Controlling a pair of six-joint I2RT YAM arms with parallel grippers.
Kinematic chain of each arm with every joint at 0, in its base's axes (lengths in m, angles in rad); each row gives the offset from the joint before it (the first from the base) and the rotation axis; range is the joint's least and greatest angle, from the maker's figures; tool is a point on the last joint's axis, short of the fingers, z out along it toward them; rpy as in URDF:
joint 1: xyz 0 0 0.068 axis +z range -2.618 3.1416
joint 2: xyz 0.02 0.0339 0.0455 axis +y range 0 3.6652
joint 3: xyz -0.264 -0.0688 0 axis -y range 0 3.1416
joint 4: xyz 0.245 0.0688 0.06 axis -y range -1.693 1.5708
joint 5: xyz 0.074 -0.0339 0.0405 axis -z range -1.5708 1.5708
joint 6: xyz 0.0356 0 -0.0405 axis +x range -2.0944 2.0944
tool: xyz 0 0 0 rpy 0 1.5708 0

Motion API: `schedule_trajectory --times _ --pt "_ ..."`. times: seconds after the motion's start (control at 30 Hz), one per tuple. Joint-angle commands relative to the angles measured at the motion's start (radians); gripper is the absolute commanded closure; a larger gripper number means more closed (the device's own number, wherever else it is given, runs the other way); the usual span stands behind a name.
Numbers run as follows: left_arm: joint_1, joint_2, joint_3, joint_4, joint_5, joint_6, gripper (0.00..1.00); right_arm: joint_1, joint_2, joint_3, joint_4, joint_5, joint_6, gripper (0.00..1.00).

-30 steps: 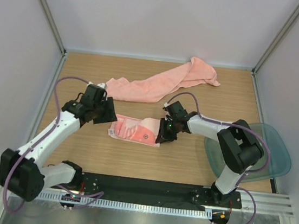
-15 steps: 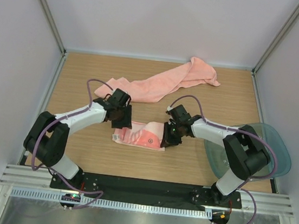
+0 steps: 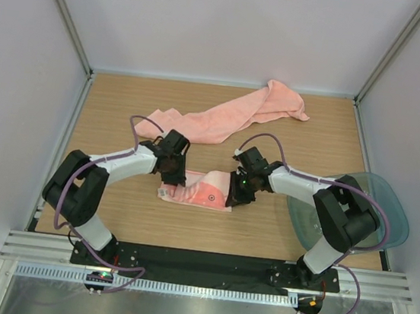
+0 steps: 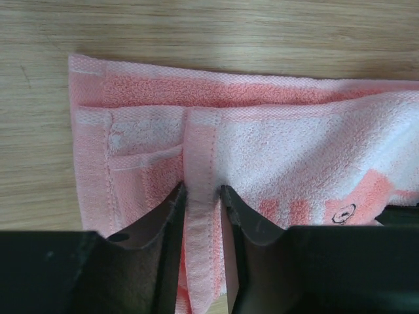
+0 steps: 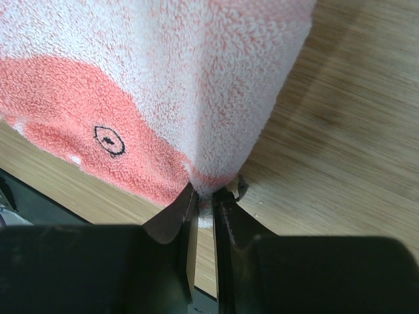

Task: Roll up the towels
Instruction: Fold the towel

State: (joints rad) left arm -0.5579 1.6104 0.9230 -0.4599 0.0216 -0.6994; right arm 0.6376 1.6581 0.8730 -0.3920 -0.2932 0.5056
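The smaller striped towel [image 3: 200, 191] lies folded at the table's middle, between both grippers. My left gripper [image 3: 175, 174] is at its left end. In the left wrist view the gripper [image 4: 201, 193] is shut on a raised hem fold of this towel [image 4: 275, 144], with cloth filling the gap between the jaws. My right gripper [image 3: 234, 190] is at the right end. In the right wrist view it [image 5: 204, 191] is shut on a pinched edge of the towel [image 5: 163, 72], which is lifted there. The long plain towel [image 3: 227, 115] lies stretched out behind them, with nothing touching it.
A translucent teal-grey tray [image 3: 388, 219] hangs over the table's right edge, beside the right arm's elbow. The long towel's bunched end [image 3: 284, 101] lies near the back wall. White walls close in the left, right and back sides.
My left arm swung right from the long towel's end to the small towel's left end, and its jaws closed on the hem fold. The right gripper kept its grip and barely moved.
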Motion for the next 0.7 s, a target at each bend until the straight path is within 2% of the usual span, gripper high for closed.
schedule_trajectory --times 0.0,0.03,0.07,0.17,0.27,0.67 --pt "-0.005 0.005 -0.003 0.033 -0.014 -0.003 0.73 0.002 0.012 -0.034 -0.071 0.08 -0.035 0.82" --pt "-0.007 0.005 -0.003 0.032 -0.015 -0.003 0.74 0.002 0.014 -0.034 -0.073 0.08 -0.036 0.82" --pt "-0.005 0.005 -0.001 0.032 -0.012 -0.002 0.82 0.001 0.014 -0.034 -0.073 0.08 -0.036 0.82" --pt "-0.005 -0.004 -0.001 0.029 -0.014 0.005 0.93 0.002 0.015 -0.037 -0.07 0.08 -0.036 0.82" --pt "-0.005 -0.029 0.005 0.017 -0.051 0.009 0.98 0.002 0.017 -0.037 -0.073 0.081 -0.036 0.82" --pt "-0.005 -0.115 0.04 -0.082 -0.225 0.069 1.0 0.004 0.023 -0.032 -0.084 0.072 -0.039 0.81"
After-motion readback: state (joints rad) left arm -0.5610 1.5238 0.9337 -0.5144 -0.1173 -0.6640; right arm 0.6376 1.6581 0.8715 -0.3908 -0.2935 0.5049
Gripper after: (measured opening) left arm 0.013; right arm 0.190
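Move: The loose hem at the left end of the folded towel lies right between the left fingertips, no more than 1 cm below them; the towel's middle is about 5 cm to the right, level with that hand. The right gripper, shut on the towel's near right corner, is some 16 cm right of the left hand and about 3 cm back, and the unfolded towel lies roughly 20 cm ahead and 9 cm right. From the right hand the hem is about 16 cm left and 2 cm ahead. The left fingers, about a third open at first, stay in place and close fully, pinching the hem of the towel's upper layer; the hand then lifts about 2 cm while drawing some 2 cm left, away from the right hand, with about 1 cm forward, and the wrist tilts less than 10 degrees. The right hand stays still and keeps its pinch on the near right corner, so the upper layer is drawn out against it. ##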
